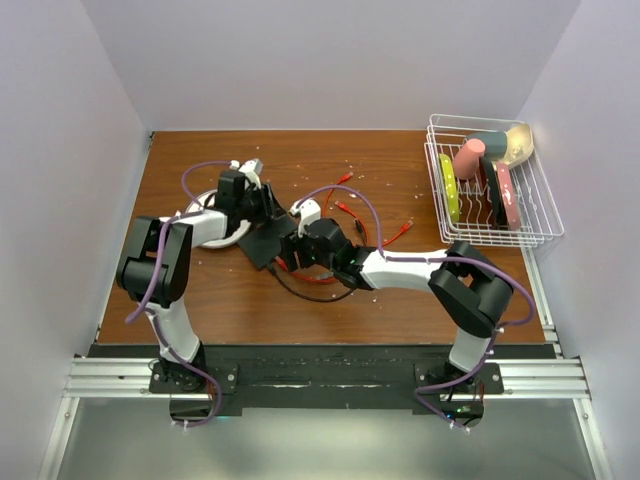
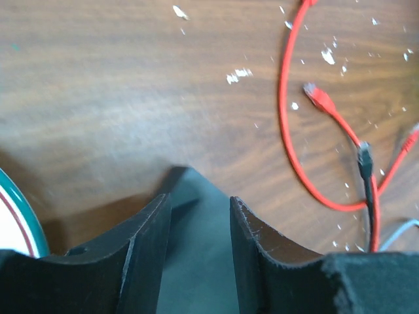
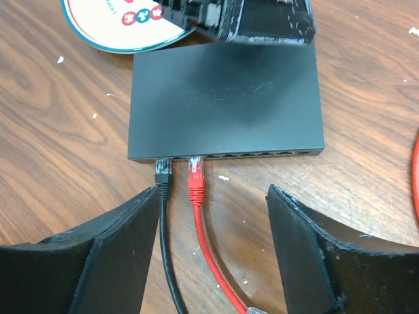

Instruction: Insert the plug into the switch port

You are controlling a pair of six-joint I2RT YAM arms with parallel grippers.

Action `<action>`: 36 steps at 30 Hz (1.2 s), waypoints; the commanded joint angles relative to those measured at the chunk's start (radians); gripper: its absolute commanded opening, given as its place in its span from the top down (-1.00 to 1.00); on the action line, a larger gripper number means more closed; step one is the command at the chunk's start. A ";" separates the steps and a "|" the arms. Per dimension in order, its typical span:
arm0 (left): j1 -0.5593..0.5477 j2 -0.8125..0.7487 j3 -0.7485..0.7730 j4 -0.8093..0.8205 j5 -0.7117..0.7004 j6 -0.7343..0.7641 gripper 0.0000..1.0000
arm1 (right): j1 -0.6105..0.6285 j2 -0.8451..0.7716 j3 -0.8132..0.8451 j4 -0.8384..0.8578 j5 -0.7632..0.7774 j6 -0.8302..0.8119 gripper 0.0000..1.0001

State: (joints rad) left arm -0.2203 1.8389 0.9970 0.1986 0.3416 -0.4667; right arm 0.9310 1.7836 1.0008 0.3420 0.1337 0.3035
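The switch (image 3: pixel 226 98) is a flat black box with its row of ports facing my right gripper (image 3: pixel 213 190). A red plug (image 3: pixel 196 178) sits in the second port from the left, and a black plug (image 3: pixel 162 171) in the port beside it. My right gripper stands open a short way back from the ports, its fingers either side of the two cables and touching neither plug. My left gripper (image 2: pixel 200 199) is over the switch's far corner (image 2: pixel 196 255), fingers apart, with the switch's top showing between them. In the top view both grippers, left (image 1: pixel 262 205) and right (image 1: pixel 293 248), meet at the switch (image 1: pixel 262 243).
A round white plate (image 3: pixel 124 26) with red dots lies just left of the switch. Loose red cables (image 2: pixel 285 104) with a free red plug (image 2: pixel 319 97) and a black plug (image 2: pixel 364 156) lie to the right. A wire dish rack (image 1: pixel 490 185) stands at the far right.
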 commanded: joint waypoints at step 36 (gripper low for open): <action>0.058 0.063 -0.116 0.010 0.008 0.056 0.16 | 0.063 0.250 0.167 -0.046 0.073 0.026 0.78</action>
State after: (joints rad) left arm -0.1722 1.8832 0.9272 0.3244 0.3706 -0.4522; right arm 0.9840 2.0167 1.1351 0.2924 0.1558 0.3168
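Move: The red plug, sitting in the mouth of its port, lies about 3 cm to the right hand's left, level with it fore and aft, and some 7 cm below. The black plug is 2 cm farther left and 2 cm nearer the base than the red one; the switch's middle is about 6 cm ahead and 6 cm left of the right hand. From the left hand, the switch's middle is roughly 7 cm back, 2 cm left and 3 cm below, the plate 14 cm left and 3 cm back. The red plug's boot is pinched by the right fingers, which start well open; that hand sinks about 7 cm, first drawing back a little, then easing left (3 cm in all) and slightly forward as the fingers close from both sides. Early on, the left hand drops 2 cm and shifts 2 cm left onto the switch's far edge, then stays there, one finger on the top, gap unchanged. ##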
